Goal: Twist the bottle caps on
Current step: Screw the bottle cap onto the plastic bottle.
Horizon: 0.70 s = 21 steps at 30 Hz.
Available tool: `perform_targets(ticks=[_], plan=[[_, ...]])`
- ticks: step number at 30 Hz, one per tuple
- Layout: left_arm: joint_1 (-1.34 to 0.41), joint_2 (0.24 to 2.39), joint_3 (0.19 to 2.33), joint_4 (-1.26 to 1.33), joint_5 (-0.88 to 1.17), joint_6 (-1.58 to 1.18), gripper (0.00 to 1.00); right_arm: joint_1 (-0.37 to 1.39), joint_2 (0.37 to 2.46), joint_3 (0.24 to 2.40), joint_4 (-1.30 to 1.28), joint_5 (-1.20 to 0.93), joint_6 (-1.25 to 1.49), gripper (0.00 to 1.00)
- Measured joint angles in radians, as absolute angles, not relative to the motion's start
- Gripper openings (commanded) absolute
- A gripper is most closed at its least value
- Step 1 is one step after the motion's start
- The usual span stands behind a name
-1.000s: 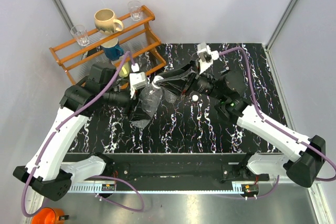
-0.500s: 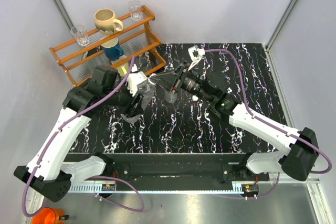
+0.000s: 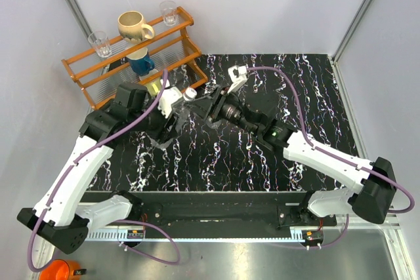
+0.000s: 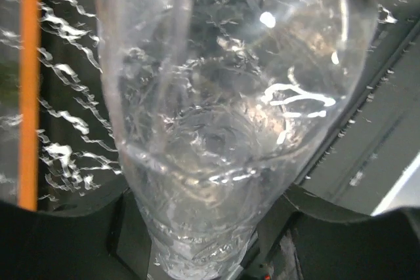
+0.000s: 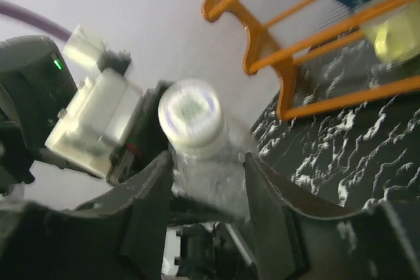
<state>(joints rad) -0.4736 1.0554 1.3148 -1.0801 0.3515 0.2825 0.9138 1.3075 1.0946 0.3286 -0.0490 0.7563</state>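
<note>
One clear bottle (image 3: pixel 182 112) is held between both grippers near the rack, its white cap (image 3: pixel 189 94) on the neck. My left gripper (image 3: pixel 170 112) is shut on the bottle's lower body; in the left wrist view the bottle (image 4: pixel 223 129) fills the frame above the gripper (image 4: pixel 203 234). My right gripper (image 3: pixel 203 104) meets it from the right. In the right wrist view the gripper (image 5: pixel 209 181) has a finger touching each side of the bottle (image 5: pixel 210 165) just below the cap (image 5: pixel 190 111). The second bottle is partly hidden behind my right gripper, and the second cap is out of view.
An orange wooden rack (image 3: pixel 131 57) stands at the back left, close behind the grippers. It holds a cream mug (image 3: pixel 133 26), a blue mug (image 3: pixel 140 63) and two drinking glasses (image 3: pixel 100 42). The rack's rails (image 5: pixel 308 50) show just right of the cap.
Both grippers and the bottle have moved left and back toward the rack. The bottle now points more upward. A white cap that lay on the table in the oldest frame no longer shows there.
</note>
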Motion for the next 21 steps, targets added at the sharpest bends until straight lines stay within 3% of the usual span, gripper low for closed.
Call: perform_targets(ticks=[3,5,8,16,18,21], plan=[[-0.466,1.051,1.313,-0.995,0.338,0.27,0.0,0.948,1.306,1.094,0.253,-0.08,0.757,0.68],[-0.463,1.047,1.313,-0.932,0.338,0.26,0.0,0.966,1.304,1.094,0.192,-0.097,0.744,0.83],[-0.464,1.04,1.313,-0.881,0.34,0.254,0.0,0.976,1.297,1.094,0.099,-0.097,0.712,0.91],[-0.462,1.035,1.312,-0.846,0.447,0.239,0.0,0.975,1.134,1.096,-0.029,-0.107,0.54,0.91],[-0.458,1.035,1.311,-0.846,0.554,0.241,0.0,0.974,1.065,1.096,-0.031,-0.164,0.442,0.98],[-0.455,1.036,1.303,-0.862,0.786,0.269,0.0,0.974,0.965,1.102,-0.032,-0.287,0.289,0.99]])
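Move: The bottle cap sits just past the right fingertips, about 1 cm ahead, 2 cm left and 1 cm above. Under it slants the plastic bottle in the left fingers, its middle some 3 cm back, 6 cm left and 9 cm below the right hand. The standing bottle is roughly 9 cm ahead, 4 cm right and 27 cm below the right hand. From the left hand the cap lies about 5 cm ahead, 7 cm right and 11 cm up. Spread the right gripper from half to fully open so its fingers come free of the cap. Draw it back and down about 5 cm, then up, back and to the right, tipping the fingers up some 25 degrees. Keep the bottle gripped in the left hand: bring it forward and up first, then back and right while still rising, turning clockwise with its right side lifting. ##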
